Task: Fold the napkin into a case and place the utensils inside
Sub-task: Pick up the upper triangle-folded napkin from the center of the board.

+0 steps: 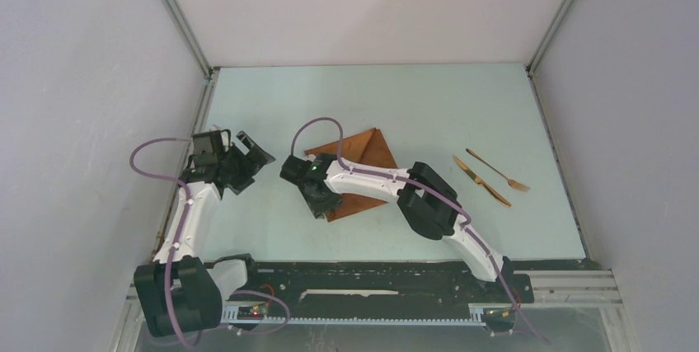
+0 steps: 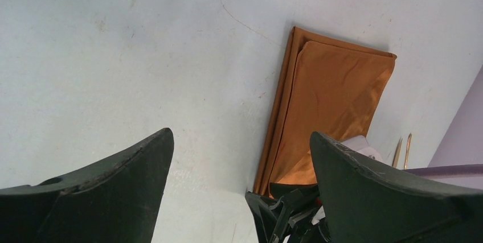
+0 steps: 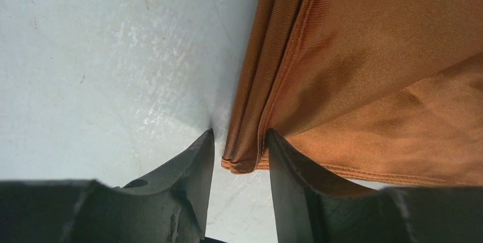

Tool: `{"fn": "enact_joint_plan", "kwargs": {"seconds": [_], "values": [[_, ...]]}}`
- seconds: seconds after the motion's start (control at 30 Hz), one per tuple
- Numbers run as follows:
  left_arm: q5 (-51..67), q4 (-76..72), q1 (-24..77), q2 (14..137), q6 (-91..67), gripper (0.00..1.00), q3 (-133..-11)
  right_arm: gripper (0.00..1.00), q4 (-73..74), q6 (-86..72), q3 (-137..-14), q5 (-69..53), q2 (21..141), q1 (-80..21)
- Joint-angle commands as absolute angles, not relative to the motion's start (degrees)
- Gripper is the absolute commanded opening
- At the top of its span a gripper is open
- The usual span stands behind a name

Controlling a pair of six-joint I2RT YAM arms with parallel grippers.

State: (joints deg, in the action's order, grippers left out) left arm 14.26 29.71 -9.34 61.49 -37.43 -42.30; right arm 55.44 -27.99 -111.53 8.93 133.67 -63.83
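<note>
The rust-orange napkin (image 1: 367,154) lies folded on the table's middle, partly under my right arm. In the left wrist view the napkin (image 2: 336,101) is a narrow layered shape. My right gripper (image 1: 321,205) sits low at its near-left corner. Up close, the napkin's (image 3: 370,72) folded edge lies between the right gripper's (image 3: 239,140) part-open jaws, one finger touching the cloth and a small gap at the other. My left gripper (image 1: 257,166) hovers left of the napkin, wide open (image 2: 239,140) and empty. The two golden utensils, a fork (image 1: 499,171) and another piece (image 1: 482,180), lie at the right.
White walls enclose the pale table (image 1: 429,96) on three sides, with metal frame posts at the back corners. The arm bases stand on a black rail (image 1: 371,278) along the near edge. The utensils' tips (image 2: 401,151) show beyond the napkin in the left wrist view.
</note>
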Motion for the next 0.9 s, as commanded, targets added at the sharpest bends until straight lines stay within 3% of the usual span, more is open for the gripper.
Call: {"fn": "enact_joint_plan", "kwargs": {"seconds": [0.0, 0.2, 0.37, 0.6, 0.87], "values": [[15.29, 28.49, -10.05, 61.12, -36.12, 0.97, -42.19, 0.45, 52.30, -27.34, -106.11, 6.59, 136.89, -62.95], [15.75, 28.20, -10.18, 61.06, -36.21, 0.97, -41.48, 0.27, 53.37, -26.88, -105.60, 12.29, 137.43, -62.50], [19.75, 25.27, -10.12, 62.76, -37.55, 0.99, -40.02, 0.00, 50.83, -24.99, -106.30, 11.43, 134.86, -62.25], [34.62, 9.61, -10.06, 70.41, -48.22, 1.00, -33.07, 0.00, 42.83, -23.49, -101.44, 4.08, 124.04, -61.17], [38.37, -8.19, -7.28, 79.43, -58.08, 1.00, -29.29, 0.00, 37.22, -25.04, -92.54, -6.38, 117.36, -57.31]]}}
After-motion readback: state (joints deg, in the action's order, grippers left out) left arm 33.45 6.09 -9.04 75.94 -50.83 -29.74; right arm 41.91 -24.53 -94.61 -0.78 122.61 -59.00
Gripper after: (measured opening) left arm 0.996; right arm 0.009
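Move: The napkin's folded near-left corner lies between my half-open right fingertips, within a centimetre or so of the hand point and about 1 cm below. The napkin's middle is some 10 cm ahead of my right hand and 7 cm to its right; the far-left corner is about 16 cm ahead and 5 cm left. From my open left hand the near-left corner lies roughly 14 cm right, 9 cm back and 11 cm below. I shut my right fingers from half open, sliding them about 1.5 cm right and forward as they pinch the fold at the near-left corner, then lift slightly, about 1 cm, with the hand's left side tipping up some 10 degrees. Meanwhile my left hand, fingers wide open, swings down and right about 8 cm towards that corner, its left side rolling down. ##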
